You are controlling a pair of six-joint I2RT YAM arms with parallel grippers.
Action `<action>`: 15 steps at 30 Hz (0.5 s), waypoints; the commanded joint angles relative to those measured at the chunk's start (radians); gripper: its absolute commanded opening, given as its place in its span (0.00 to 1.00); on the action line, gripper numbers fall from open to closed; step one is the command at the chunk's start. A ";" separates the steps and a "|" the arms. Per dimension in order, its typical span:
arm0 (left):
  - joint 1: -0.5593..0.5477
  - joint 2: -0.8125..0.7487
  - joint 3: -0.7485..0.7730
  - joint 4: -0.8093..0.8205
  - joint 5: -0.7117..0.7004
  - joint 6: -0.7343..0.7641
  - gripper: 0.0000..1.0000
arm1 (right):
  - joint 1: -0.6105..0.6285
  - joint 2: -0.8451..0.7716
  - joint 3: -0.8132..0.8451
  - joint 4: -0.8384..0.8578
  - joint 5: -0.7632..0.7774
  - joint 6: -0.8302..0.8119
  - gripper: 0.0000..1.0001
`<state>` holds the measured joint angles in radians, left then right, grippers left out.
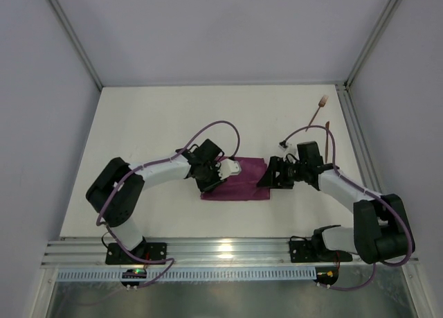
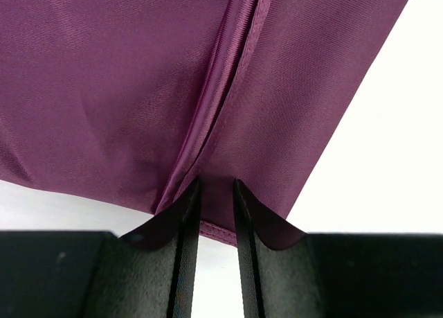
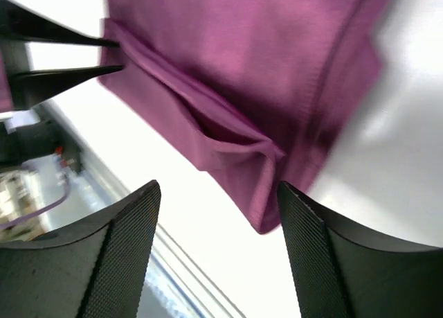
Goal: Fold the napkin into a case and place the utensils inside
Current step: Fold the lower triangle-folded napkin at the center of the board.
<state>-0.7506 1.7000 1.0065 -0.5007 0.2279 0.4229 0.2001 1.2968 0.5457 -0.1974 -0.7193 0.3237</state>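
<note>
The plum-purple napkin [image 1: 242,183] lies folded into a broad rectangle, the case, at the table's middle. My left gripper [image 1: 212,178] is at its left end, jaws nearly together on a bunched edge of the cloth [image 2: 208,89], with the hem between the fingertips [image 2: 217,185]. My right gripper [image 1: 270,174] is at the right end, jaws wide apart [image 3: 218,190]. The napkin's folded corner [image 3: 266,207] hangs free between them, next to the right finger. The copper-brown fork [image 1: 318,110] and knife [image 1: 327,131] lie at the far right, apart from both grippers.
Metal frame posts [image 1: 360,62] rise at the table's back corners. A rail [image 1: 228,249] with the arm bases runs along the near edge. Purple cables [image 1: 221,127] loop above both wrists. Bare white table [image 1: 159,117] surrounds the napkin.
</note>
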 commanded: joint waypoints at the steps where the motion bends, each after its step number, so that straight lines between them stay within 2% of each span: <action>1: 0.002 0.033 0.010 0.013 -0.001 0.007 0.27 | -0.001 -0.085 0.069 -0.158 0.206 -0.057 0.71; 3: 0.002 0.038 0.023 0.008 0.001 0.007 0.28 | 0.021 -0.154 0.094 -0.180 0.285 -0.049 0.64; 4: 0.002 0.041 0.027 0.007 -0.001 0.005 0.28 | 0.048 -0.172 0.118 -0.186 0.387 -0.054 0.59; 5: 0.002 0.041 0.032 0.007 -0.002 0.007 0.28 | 0.080 -0.185 0.125 -0.185 0.432 -0.057 0.49; 6: 0.002 0.041 0.032 0.008 -0.004 0.007 0.28 | 0.109 -0.198 0.128 -0.175 0.458 -0.054 0.43; 7: 0.002 0.040 0.032 0.011 -0.005 0.005 0.28 | 0.149 -0.200 0.119 -0.156 0.460 -0.039 0.31; 10: 0.002 0.035 0.034 0.013 -0.009 0.008 0.29 | 0.183 -0.197 0.021 0.025 0.361 0.060 0.17; 11: 0.002 0.033 0.035 0.014 -0.009 0.008 0.30 | 0.193 -0.186 -0.007 0.146 0.339 0.086 0.07; 12: 0.002 0.033 0.040 0.016 -0.004 0.008 0.30 | 0.203 -0.168 -0.042 0.197 0.325 0.136 0.03; 15: 0.002 0.035 0.061 0.013 0.007 0.008 0.32 | 0.246 -0.071 -0.049 0.370 0.288 0.182 0.03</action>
<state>-0.7506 1.7184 1.0302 -0.5014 0.2279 0.4240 0.4152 1.1633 0.5125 -0.0639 -0.3962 0.4107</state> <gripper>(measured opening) 0.311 0.033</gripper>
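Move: My right hand hovers open just after releasing the flap of the lower napkin fold: the flap's right end lies about 5 cm below me and 1 cm to my left, neither ahead nor behind. The napkin's near right corner is some 3 cm back and 2 cm to the right, its far right corner about 11 cm ahead. For my left hand, low on the flap's left end, that right end is roughly 20 cm to the right, straight across. I shut my right fingers completely as I lift that hand in a small loop: up nearly 4 cm, forward and slightly right, then left about 4 cm across the flap's right end and down some 2 cm again. The wrist tips so the closed fingertips point more steeply down, touching nothing yet. My left hand stays put low on the flap's left end. ##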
